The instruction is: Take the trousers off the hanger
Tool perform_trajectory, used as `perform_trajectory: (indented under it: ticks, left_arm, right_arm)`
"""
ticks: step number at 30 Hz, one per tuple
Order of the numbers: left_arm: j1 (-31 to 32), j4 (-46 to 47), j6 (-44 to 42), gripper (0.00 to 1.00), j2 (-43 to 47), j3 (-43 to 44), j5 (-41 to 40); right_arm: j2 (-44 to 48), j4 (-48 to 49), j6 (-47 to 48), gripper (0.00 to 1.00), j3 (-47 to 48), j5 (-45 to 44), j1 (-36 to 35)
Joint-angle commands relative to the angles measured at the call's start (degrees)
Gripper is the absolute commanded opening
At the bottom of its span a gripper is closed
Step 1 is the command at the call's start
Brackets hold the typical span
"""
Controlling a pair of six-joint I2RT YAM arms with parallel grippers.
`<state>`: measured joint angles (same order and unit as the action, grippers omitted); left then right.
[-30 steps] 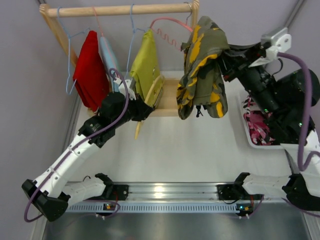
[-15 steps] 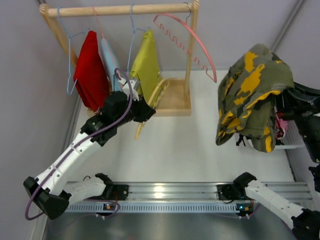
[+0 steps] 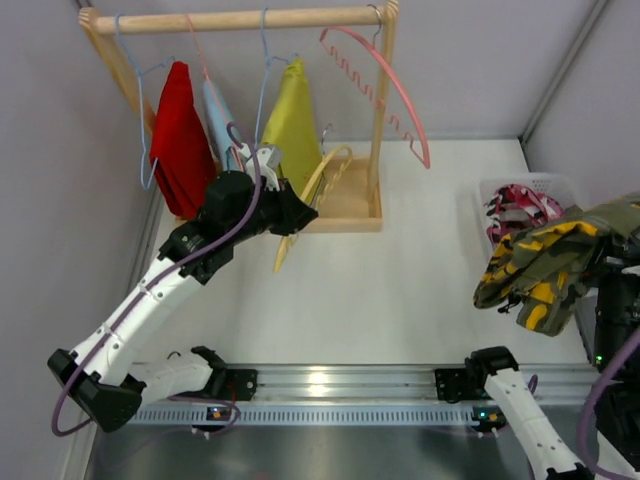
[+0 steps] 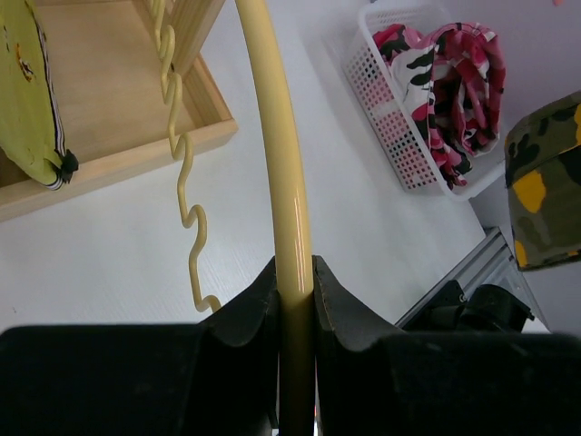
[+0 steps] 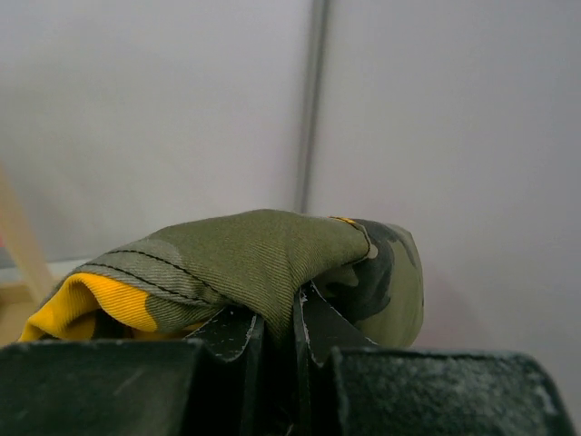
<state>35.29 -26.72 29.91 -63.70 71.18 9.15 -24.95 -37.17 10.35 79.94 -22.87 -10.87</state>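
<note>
The camouflage trousers [image 3: 545,268] hang bunched in the air at the far right, just in front of the white basket [image 3: 497,190]. My right gripper [image 5: 295,309] is shut on a fold of the camouflage trousers [image 5: 263,259]; in the top view the cloth hides its fingers. The pink patterned trousers [image 3: 525,205] lie in the basket. An empty pink hanger [image 3: 395,85] hangs tilted from the right end of the rail. My left gripper [image 4: 295,282] is shut on the bar of a yellow hanger [image 4: 283,163] beside the rack's wooden base; the left gripper [image 3: 300,215] also shows from above.
A wooden rack [image 3: 240,20] stands at the back left with a red pair [image 3: 180,140], a light blue garment [image 3: 218,120] and an olive-yellow pair [image 3: 292,130] on hangers. Its base tray [image 3: 350,205] lies behind my left gripper. A metal rail [image 3: 330,385] runs along the near edge.
My right gripper has carried the camouflage trousers off the pink hanger, rightward and down to the basket's near side. The pink hanger now hangs empty. My left gripper shifted slightly with the yellow hanger.
</note>
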Motion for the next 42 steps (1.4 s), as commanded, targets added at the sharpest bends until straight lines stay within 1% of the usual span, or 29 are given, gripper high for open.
perform_trajectory:
  ticks: [1,5,6,8,9,10,12,16,17,18,21,24,26,27,29,30,31,33,34,36,37,40,42]
  left_arm:
    - [0.2,4.0,0.8,0.0,0.9,2.7,1.5]
    - [0.3,4.3,2.1,0.0,2.5,1.8,3.0]
    - [0.3,4.3,2.3,0.0,2.9,1.5,3.5]
    - [0.3,4.2,3.2,0.0,3.2,1.3,3.9]
    - [0.3,4.2,3.5,0.0,3.4,1.2,3.9]
    - [0.4,4.2,3.6,0.0,3.8,1.2,3.5]
    - [0.4,4.2,4.4,0.0,4.1,1.2,3.3]
    - [0.7,4.4,6.0,0.0,4.6,1.5,4.1]
    - [0.7,4.5,6.5,0.0,4.8,1.6,4.0]
    - [0.7,4.4,6.6,0.0,4.9,1.8,3.9]
    - [0.8,4.3,7.2,0.0,5.1,2.3,3.7]
    - [0.8,4.3,7.2,0.0,5.0,3.7,3.8]
    - [0.8,4.3,7.2,0.0,5.1,4.2,3.6]
    - [0.8,4.3,7.2,0.0,5.3,4.4,3.4]
    - [0.8,4.3,7.3,0.0,5.4,4.3,3.2]
    - [0.8,4.3,7.4,0.0,5.6,4.3,3.1]
    - [0.8,4.3,7.3,0.0,5.6,4.3,3.0]
    - [0.8,4.3,6.9,0.0,5.7,4.8,2.6]
    - [0.8,4.3,6.6,0.0,5.9,4.9,2.3]
    - [0.8,4.4,6.1,0.0,5.9,5.7,1.9]
    - [0.8,4.3,5.7,0.0,5.9,6.1,1.6]
    - [0.8,4.4,5.0,0.0,5.7,7.3,0.9]
    - [0.8,4.2,5.1,0.0,5.1,8.1,0.3]
  right_arm:
    - [1.3,5.0,4.8,0.0,-0.7,-12.7,2.8]
    - [1.1,9.1,12.7,0.0,-4.0,-18.8,3.2]
    - [1.0,12.8,16.5,0.0,-5.2,-21.1,3.1]
    - [1.0,15.4,19.8,0.0,-8.4,-21.9,2.5]
    - [0.9,16.6,22.8,0.0,-9.4,-22.0,2.0]
    - [0.6,19.0,24.7,0.0,-10.1,-23.1,0.4]
    - [-0.6,21.0,29.4,0.0,-11.5,-23.9,-1.8]
    - [-4.1,22.7,33.1,0.0,-11.6,-23.7,-5.2]
    - [-4.3,26.8,34.5,0.0,-13.9,-23.6,-5.7]
    - [-4.8,28.3,36.8,0.0,-15.2,-23.3,-6.1]
    - [-7.6,30.4,37.3,0.0,-17.8,-21.4,-6.4]
    - [-11.2,30.9,36.1,0.0,-17.6,-18.9,-5.7]
    - [-13.4,30.2,34.6,0.0,-15.4,-15.1,-2.6]
    - [-15.7,28.8,32.9,0.0,-14.4,-13.9,0.5]
    - [-18.4,27.3,31.3,0.0,-11.4,-9.1,4.2]
    - [-20.4,26.5,29.5,0.0,-10.5,-7.0,9.0]
    - [-21.4,24.7,28.7,0.0,-8.9,-2.9,11.7]
    - [-23.8,23.2,27.0,0.0,-7.7,0.4,17.3]
    - [-24.3,22.1,26.5,0.0,-7.2,3.7,22.0]
    - [-25.5,20.7,25.3,0.0,-6.8,7.6,27.1]
    - [-25.8,20.2,24.9,0.0,-7.0,11.6,32.1]
    - [-27.7,19.7,24.5,0.0,-7.7,17.8,40.2]
    - [-30.0,19.8,24.3,0.0,-8.6,18.9,41.6]
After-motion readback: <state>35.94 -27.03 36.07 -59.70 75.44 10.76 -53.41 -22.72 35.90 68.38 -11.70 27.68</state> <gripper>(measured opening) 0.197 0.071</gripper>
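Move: The white basket that the camouflage trousers are bound for lies about 27 cm ahead of the right hand, which holds them, some 12 cm to its right and roughly 44 cm below. The pink trousers already lie inside, about 30 cm ahead of that hand and 10 cm to its right. The empty pink hanger hangs about level with it, some 38 cm ahead and 32 cm to its left. From the left hand the basket is about 14 cm ahead, 61 cm right and 27 cm below. The right hand keeps its pinch on the camouflage trousers and brings them to above the basket: first about 6 cm right and down, then forward some 15 cm, still sinking and tipping its fingers down about 35 degrees, and last right again about 9 cm towards the basket's right side while turning clockwise. Meanwhile the left hand, still gripping the yellow hanger, rises about 6 cm and draws slightly back. ##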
